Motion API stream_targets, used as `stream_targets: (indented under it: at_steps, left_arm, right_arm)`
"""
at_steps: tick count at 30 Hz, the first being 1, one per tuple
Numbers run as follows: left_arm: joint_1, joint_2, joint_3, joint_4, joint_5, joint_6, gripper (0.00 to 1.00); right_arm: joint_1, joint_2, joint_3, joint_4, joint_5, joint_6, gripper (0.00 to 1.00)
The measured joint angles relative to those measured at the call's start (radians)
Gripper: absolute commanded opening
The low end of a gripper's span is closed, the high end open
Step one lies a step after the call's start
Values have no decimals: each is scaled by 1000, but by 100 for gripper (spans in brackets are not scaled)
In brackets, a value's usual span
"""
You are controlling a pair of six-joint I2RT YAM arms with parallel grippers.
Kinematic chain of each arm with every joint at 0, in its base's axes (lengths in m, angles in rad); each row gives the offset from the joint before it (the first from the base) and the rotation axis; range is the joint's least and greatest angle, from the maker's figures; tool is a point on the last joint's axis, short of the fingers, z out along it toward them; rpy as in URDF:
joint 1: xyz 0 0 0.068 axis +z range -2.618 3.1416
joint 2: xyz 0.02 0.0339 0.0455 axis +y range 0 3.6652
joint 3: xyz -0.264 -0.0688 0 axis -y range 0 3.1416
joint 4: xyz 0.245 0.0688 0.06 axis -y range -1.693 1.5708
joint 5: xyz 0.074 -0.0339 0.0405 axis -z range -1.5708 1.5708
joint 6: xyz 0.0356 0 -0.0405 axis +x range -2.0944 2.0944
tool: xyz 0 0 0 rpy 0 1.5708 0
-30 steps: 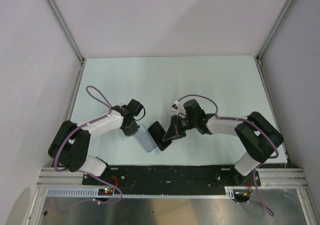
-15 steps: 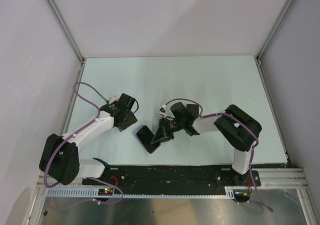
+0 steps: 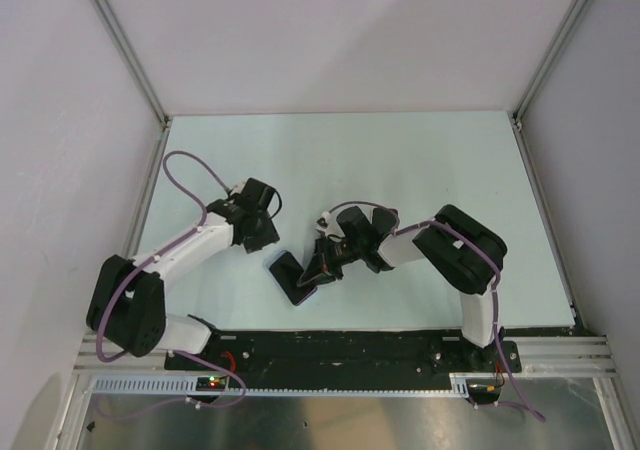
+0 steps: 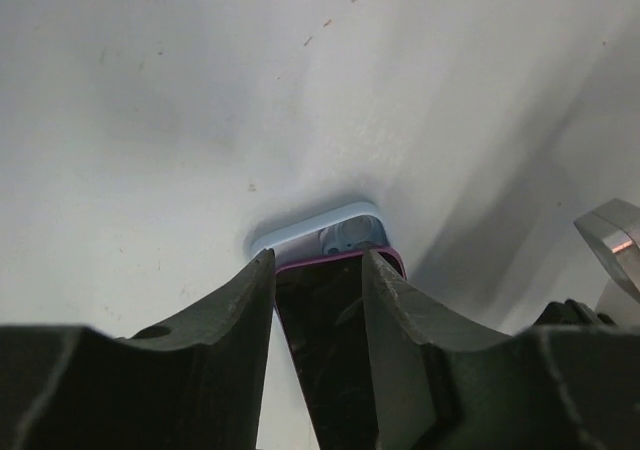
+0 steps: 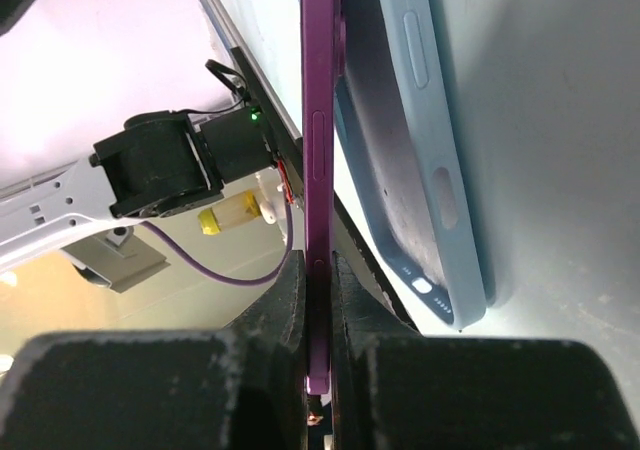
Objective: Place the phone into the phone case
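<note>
The phone point(image 3: 293, 279), black-fronted with a purple edge point(image 5: 320, 120), lies tilted over the light blue phone case point(image 5: 425, 140), which rests on the table beneath it. My right gripper point(image 3: 318, 267) is shut on the phone's side edge point(image 5: 318, 270) and holds that side raised off the case. My left gripper point(image 3: 266, 240) stands open, just up and left of the phone. In the left wrist view the fingers point(image 4: 318, 260) frame the phone's end, and the case's camera corner point(image 4: 330, 232) pokes out beyond it. From above, the case is almost hidden under the phone.
The pale table point(image 3: 400, 160) is walled on three sides, with metal posts point(image 3: 125, 45) at the back corners. A black mounting rail point(image 3: 350, 348) runs along the near edge. The two arms nearly meet at the table's near middle.
My left gripper opened, let go of the case and drew back up and left. My right gripper carried the phone left, over the case.
</note>
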Motion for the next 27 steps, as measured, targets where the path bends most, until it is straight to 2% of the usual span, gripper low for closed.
stream_targets:
  at_steps: [9, 11, 18, 20, 27]
  left_arm:
    - [-11, 53, -3, 63, 92, 43, 32]
    - [-21, 71, -4, 78, 105, 48, 30]
    - [-74, 138, -6, 109, 148, 52, 22]
    - [-84, 150, -9, 117, 151, 51, 20]
    - [-86, 153, -12, 137, 154, 51, 18]
  right_arm:
    - [-14, 80, 9, 127, -55, 74, 1]
    - [-16, 85, 9, 138, -59, 81, 5]
    - [-18, 85, 9, 103, -39, 78, 37]
    - [-18, 85, 9, 67, -20, 70, 43]
    - [-18, 35, 9, -13, 27, 22, 54]
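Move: The phone already stands partly in the phone case, its right long edge raised and pinched by the right gripper. From the left hand, the phone's middle is about 7 cm back, 8 cm to the right and 5 cm down, with the phone case just under it, about 6 cm back, 8 cm right and 6 cm below. From the right hand, the phone's middle is about 2 cm ahead, 3 cm left and 2 cm lower; the case's middle is likewise 2 cm ahead and 3 cm left, but 4 cm below. Bring the left gripper about 5 cm right and 3 to 4 cm down onto the far end of the phone, closing its fingers most of the way and turning some 10 degrees clockwise. Keep the right gripper's pinch on the raised long edge at first, easing forward slightly, then open its fingers about halfway to let the phone go, dipping a centimetre or so and starting back up. ##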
